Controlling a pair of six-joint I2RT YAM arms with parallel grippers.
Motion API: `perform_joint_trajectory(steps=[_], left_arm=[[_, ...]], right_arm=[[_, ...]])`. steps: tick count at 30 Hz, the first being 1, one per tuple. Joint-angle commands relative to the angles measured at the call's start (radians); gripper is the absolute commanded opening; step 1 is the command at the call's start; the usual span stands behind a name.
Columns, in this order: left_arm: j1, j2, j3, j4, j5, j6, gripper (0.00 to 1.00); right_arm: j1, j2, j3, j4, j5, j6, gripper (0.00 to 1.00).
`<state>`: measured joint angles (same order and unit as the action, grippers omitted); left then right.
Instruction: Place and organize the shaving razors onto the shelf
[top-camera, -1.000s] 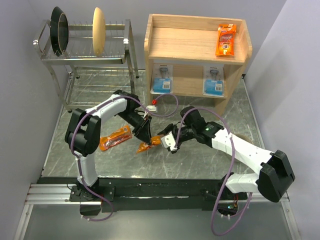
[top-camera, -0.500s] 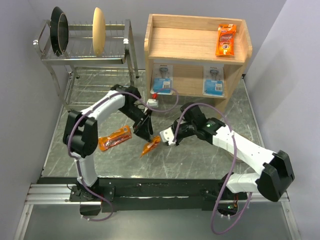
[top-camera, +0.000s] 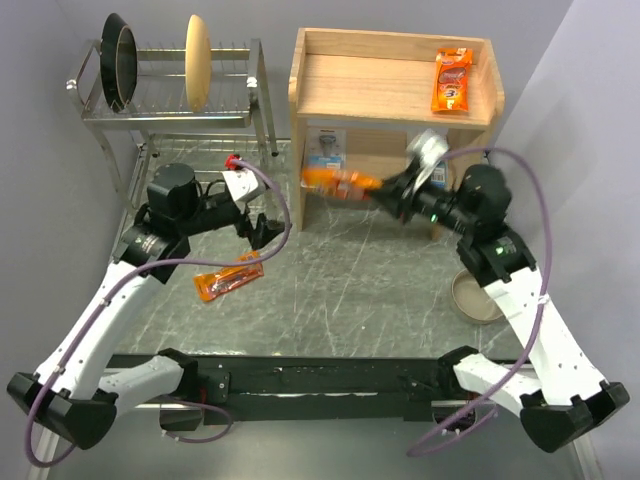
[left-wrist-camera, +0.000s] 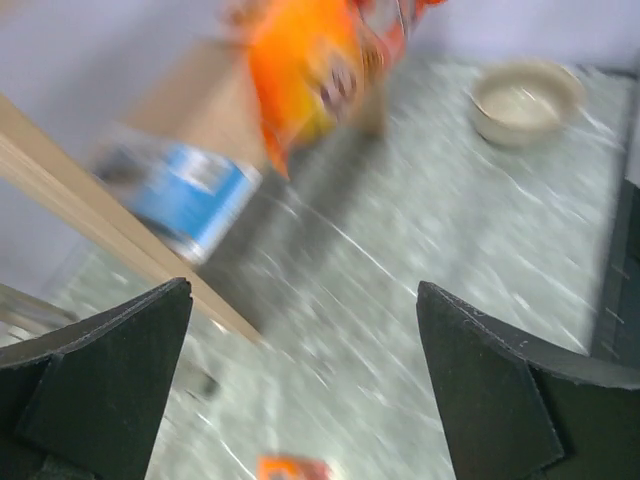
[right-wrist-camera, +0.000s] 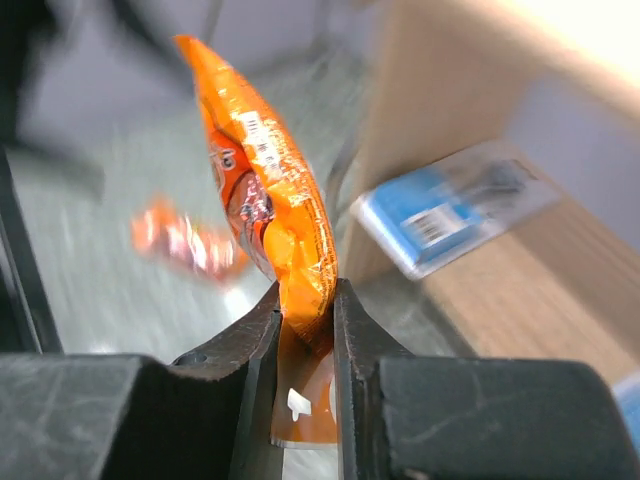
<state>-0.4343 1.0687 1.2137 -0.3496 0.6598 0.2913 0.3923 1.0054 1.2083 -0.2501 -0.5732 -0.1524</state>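
Note:
My right gripper (top-camera: 385, 192) is shut on an orange razor packet (top-camera: 340, 182) and holds it in the air in front of the wooden shelf's (top-camera: 390, 95) lower tier; the packet also shows in the right wrist view (right-wrist-camera: 265, 200). Another orange packet (top-camera: 452, 80) lies on the top tier at the right. A third orange packet (top-camera: 229, 277) lies on the table at the left. A blue-and-white blister card (top-camera: 325, 150) stands in the lower tier at the left; the other is hidden behind the right arm. My left gripper (top-camera: 268, 232) is open and empty above the table.
A chrome dish rack (top-camera: 170, 110) with a dark pan and a tan plate stands at the back left. A beige bowl (top-camera: 476, 296) sits on the table at the right, under the right arm. Grey walls close in both sides.
My right gripper has lifted the orange packet off the table and carried it up to the shelf front. My left arm has pulled back to the left, away from the packet.

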Motion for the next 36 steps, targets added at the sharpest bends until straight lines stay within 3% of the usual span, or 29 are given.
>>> perform_joint_trajectory(steps=[1, 4, 9, 16, 18, 20, 28, 31, 36], left_arm=[[-0.067, 0.088, 0.013, 0.21, -0.175, -0.032, 0.99], [-0.115, 0.16, 0.095, 0.202, -0.18, -0.043, 0.99], [-0.201, 0.26, 0.188, 0.21, -0.213, -0.034, 0.99], [-0.262, 0.339, 0.248, 0.236, -0.275, -0.069, 1.0], [-0.283, 0.341, 0.25, 0.239, -0.285, -0.069, 0.99], [-0.305, 0.34, 0.253, 0.222, -0.287, -0.046, 0.99], [-0.322, 0.335, 0.244, 0.205, -0.312, -0.021, 1.0], [-0.325, 0.333, 0.236, 0.219, -0.312, -0.023, 0.99], [-0.333, 0.33, 0.221, 0.242, -0.308, -0.027, 1.0]], right_arm=[[-0.114, 0.07, 0.095, 0.248, 0.136, 0.607, 0.0], [-0.168, 0.136, 0.143, 0.296, 0.239, 0.917, 0.0], [-0.178, 0.226, 0.295, 0.269, 0.41, 1.163, 0.0], [-0.184, 0.413, 0.554, -0.014, 0.572, 1.531, 0.0], [-0.187, 0.444, 0.609, -0.085, 0.591, 1.574, 0.02], [-0.187, 0.476, 0.648, -0.129, 0.598, 1.62, 0.2], [-0.182, 0.512, 0.674, -0.228, 0.611, 1.674, 0.24], [-0.176, 0.507, 0.689, -0.244, 0.624, 1.677, 0.43], [-0.144, 0.496, 0.701, -0.256, 0.645, 1.68, 0.55]])
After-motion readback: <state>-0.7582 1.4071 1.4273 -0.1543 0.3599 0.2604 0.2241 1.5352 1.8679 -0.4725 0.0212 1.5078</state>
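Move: The orange razor pack is already pinched in the right hand; its spot on the top shelf lies about 22 cm ahead, 5 cm right and 5 cm above that hand. Another orange pack lies there, roughly 11 cm right of the spot. On the lower shelf, some 20 cm below the hand and 18 cm ahead, are blue razor cards, one 14 cm right, one 11 cm left. From the left hand the spot is about 28 cm ahead, 29 cm right and 8 cm up. The held orange pack is carried by the right hand some 18 cm forward and 7 cm right, arching up about 13 cm over the top shelf's front edge, then lowered 6 cm beside the other pack. The wrist rolls some 90 degrees and swings clockwise to point forward; the fingers then part and ease up slightly. The left hand, empty and open, shifts about 12 cm right. ##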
